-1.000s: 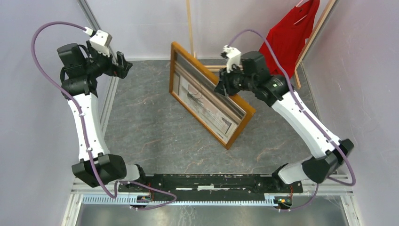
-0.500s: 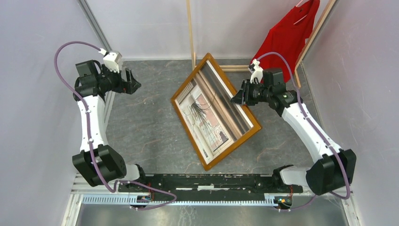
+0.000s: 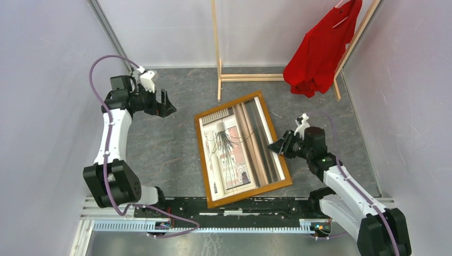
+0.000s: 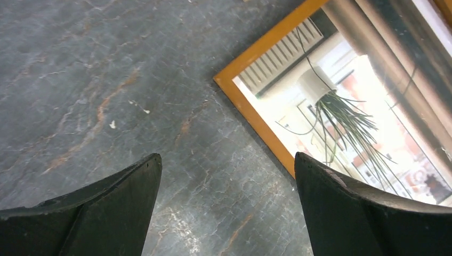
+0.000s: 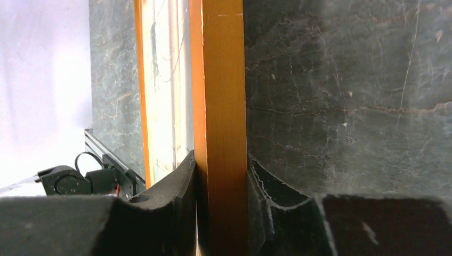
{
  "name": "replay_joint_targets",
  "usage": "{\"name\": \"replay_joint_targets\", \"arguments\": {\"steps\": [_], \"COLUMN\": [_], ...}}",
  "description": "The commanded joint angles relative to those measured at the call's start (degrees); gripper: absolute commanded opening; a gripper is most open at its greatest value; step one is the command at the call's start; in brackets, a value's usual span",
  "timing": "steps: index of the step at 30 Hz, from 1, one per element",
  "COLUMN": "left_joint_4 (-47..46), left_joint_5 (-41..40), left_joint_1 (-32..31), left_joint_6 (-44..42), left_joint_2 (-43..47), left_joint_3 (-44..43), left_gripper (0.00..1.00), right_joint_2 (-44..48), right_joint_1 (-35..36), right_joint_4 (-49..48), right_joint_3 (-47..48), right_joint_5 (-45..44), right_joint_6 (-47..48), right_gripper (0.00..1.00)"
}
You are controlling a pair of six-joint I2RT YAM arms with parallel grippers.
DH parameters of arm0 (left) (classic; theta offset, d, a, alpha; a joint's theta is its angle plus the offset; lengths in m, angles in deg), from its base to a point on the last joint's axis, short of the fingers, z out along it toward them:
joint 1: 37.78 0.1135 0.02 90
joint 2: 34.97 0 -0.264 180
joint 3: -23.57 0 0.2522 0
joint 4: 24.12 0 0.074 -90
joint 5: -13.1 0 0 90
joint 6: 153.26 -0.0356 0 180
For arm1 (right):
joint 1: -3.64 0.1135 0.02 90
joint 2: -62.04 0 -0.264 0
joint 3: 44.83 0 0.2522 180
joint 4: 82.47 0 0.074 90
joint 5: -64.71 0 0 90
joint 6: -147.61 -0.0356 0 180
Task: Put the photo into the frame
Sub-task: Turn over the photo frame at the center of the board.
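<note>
The frame (image 3: 201,160), thin orange-brown strips, is held tilted, face up, over the middle of the dark table with the photo (image 3: 234,152) of a window and spiky plant showing inside it. My right gripper (image 3: 278,146) is shut on the frame's right-hand strip (image 5: 224,106), one finger on each side. The photo (image 5: 165,80) shows to the left of that strip. My left gripper (image 3: 168,106) hangs open over bare table, apart from the frame's far left corner (image 4: 256,114), with nothing between its fingers (image 4: 226,160). The photo (image 4: 341,106) fills the upper right of the left wrist view.
A pale wooden clothes rack (image 3: 217,48) stands at the back with a red shirt (image 3: 320,50) hanging at the back right. White walls close in on both sides. The black base rail (image 3: 240,205) runs along the near edge, just below the frame's near end.
The right gripper has swung the frame from the back toward the near edge, turning and lowering it. The left arm has moved right toward the frame, still open.
</note>
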Motion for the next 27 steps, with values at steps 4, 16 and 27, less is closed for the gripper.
{"name": "replay_joint_targets", "arguments": {"steps": [4,16,27], "left_joint_4": [-2.7,-6.1,-10.3], "left_joint_5": [-3.1,-4.1,-7.5], "left_joint_1": [-2.7,-4.0,-4.1], "left_joint_6": [-2.7,-2.8,-1.8], "left_joint_2": [-1.5,-4.2,-8.2], "left_joint_3": [2.2,4.3,7.4], "left_gripper": [1.00,1.00,1.00], "right_joint_2": [-3.2,-10.4,3.5], "right_joint_1": [0.4,0.4,0.4], "right_joint_4": [-26.4,-21.3,0.6], "right_joint_3": [-14.9,-14.5,-6.5], "right_joint_5": [-8.0,-13.4,-30.9], "right_joint_6": [-11.3,-4.8,10.1], "right_gripper": [0.05,0.73,0.98]}}
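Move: The photo frame is in my right hand, gripped by its right side and tilted: the left side seems to be on the table, and my side is some 8 cm above it. Its middle lies about 12 cm to my left, level fore and aft, some 4 cm lower. The wooden rack's crossbar stands about 28 cm ahead and 8 cm left, the black rail 25 cm back and 12 cm left. From my left hand the photo frame lies about 28 cm right, 15 cm back, 15 cm below. Still gripping the photo frame's right side, I lower my right hand about 8 cm to lay it on the table, then open the fingers wide and draw off some 5 cm to the right, the wrist turning a little clockwise. My left hand, empty and open, sinks about 6.5 cm beside the frame's far left corner. ##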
